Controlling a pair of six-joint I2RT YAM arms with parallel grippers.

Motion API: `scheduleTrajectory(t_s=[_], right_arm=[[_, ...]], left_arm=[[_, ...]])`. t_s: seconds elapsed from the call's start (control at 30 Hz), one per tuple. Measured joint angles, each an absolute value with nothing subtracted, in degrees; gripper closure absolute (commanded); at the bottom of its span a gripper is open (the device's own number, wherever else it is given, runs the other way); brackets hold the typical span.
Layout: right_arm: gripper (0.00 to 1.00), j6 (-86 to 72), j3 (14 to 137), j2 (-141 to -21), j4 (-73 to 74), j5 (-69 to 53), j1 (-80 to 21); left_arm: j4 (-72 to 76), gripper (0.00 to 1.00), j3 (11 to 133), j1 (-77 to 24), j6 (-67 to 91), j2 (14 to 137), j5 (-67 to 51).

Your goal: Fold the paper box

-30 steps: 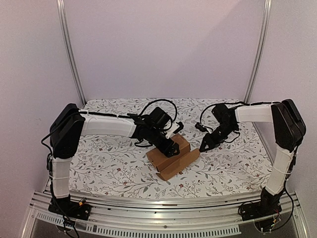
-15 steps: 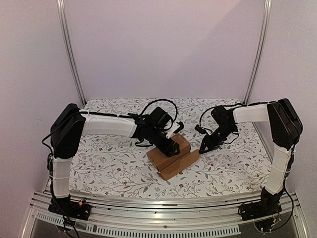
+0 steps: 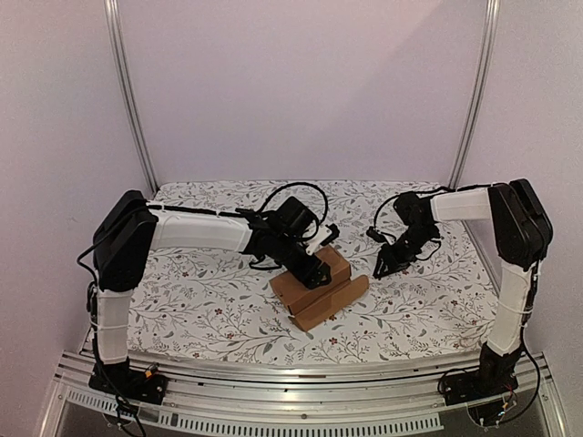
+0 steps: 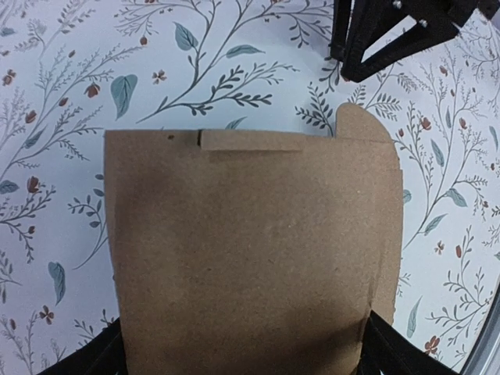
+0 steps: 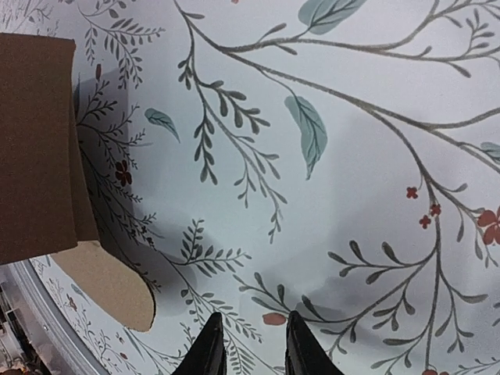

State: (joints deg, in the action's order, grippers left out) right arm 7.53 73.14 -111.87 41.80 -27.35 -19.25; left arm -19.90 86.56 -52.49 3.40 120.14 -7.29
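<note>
The paper box, plain brown cardboard, lies partly folded in the middle of the table. My left gripper sits on top of it. In the left wrist view the box fills the lower middle of the frame, and my left gripper has its jaws wide, a finger against each side of the box. A slot and a rounded flap show at the far edge. My right gripper hovers low just right of the box, apart from it. Its fingers stand narrowly open over bare cloth, with the box edge and a rounded tab to their left.
A floral tablecloth covers the table. Aluminium posts rise at the back corners, and a metal rail runs along the front edge. White walls close in the back and sides.
My right gripper has drawn a little to the right, away from the box's edge. The left gripper and the box have stayed in place.
</note>
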Motion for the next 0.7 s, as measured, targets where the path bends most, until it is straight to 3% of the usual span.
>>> scheduleTrajectory(t_s=[0.47, 0.7], right_arm=[[0.74, 9.39, 74.50, -114.96, 43.03, -35.24, -23.88], [0.67, 9.50, 74.50, -114.96, 43.05, -38.13, -23.94]], left_arm=[[-21.15, 0.22, 87.90, -52.51, 2.76, 121.21, -7.03], [-21.45, 0.22, 88.55, -52.53, 2.74, 121.73, -7.01]])
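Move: Right hand: the rounded end tab of the long flap is about 4 cm to its left and 3 cm back, at nearly fingertip height. The flap's middle is some 11 cm left and 7 cm back, and the box body's middle about 16 cm left, roughly level in reach. From the left hand, the held box body is right between its fingers, with the tab some 11 cm right and about 3 cm lower. Keep the left gripper still, its fingers astride the box body. Sweep the right gripper about 5 cm left and 3 cm back towards the flap's end, dipping a centimetre at first and easing up again, with the wrist tilting and turning slightly counter-clockwise. Leave its fingers barely open and push the fingertip against the rounded tab, bending it inward. ##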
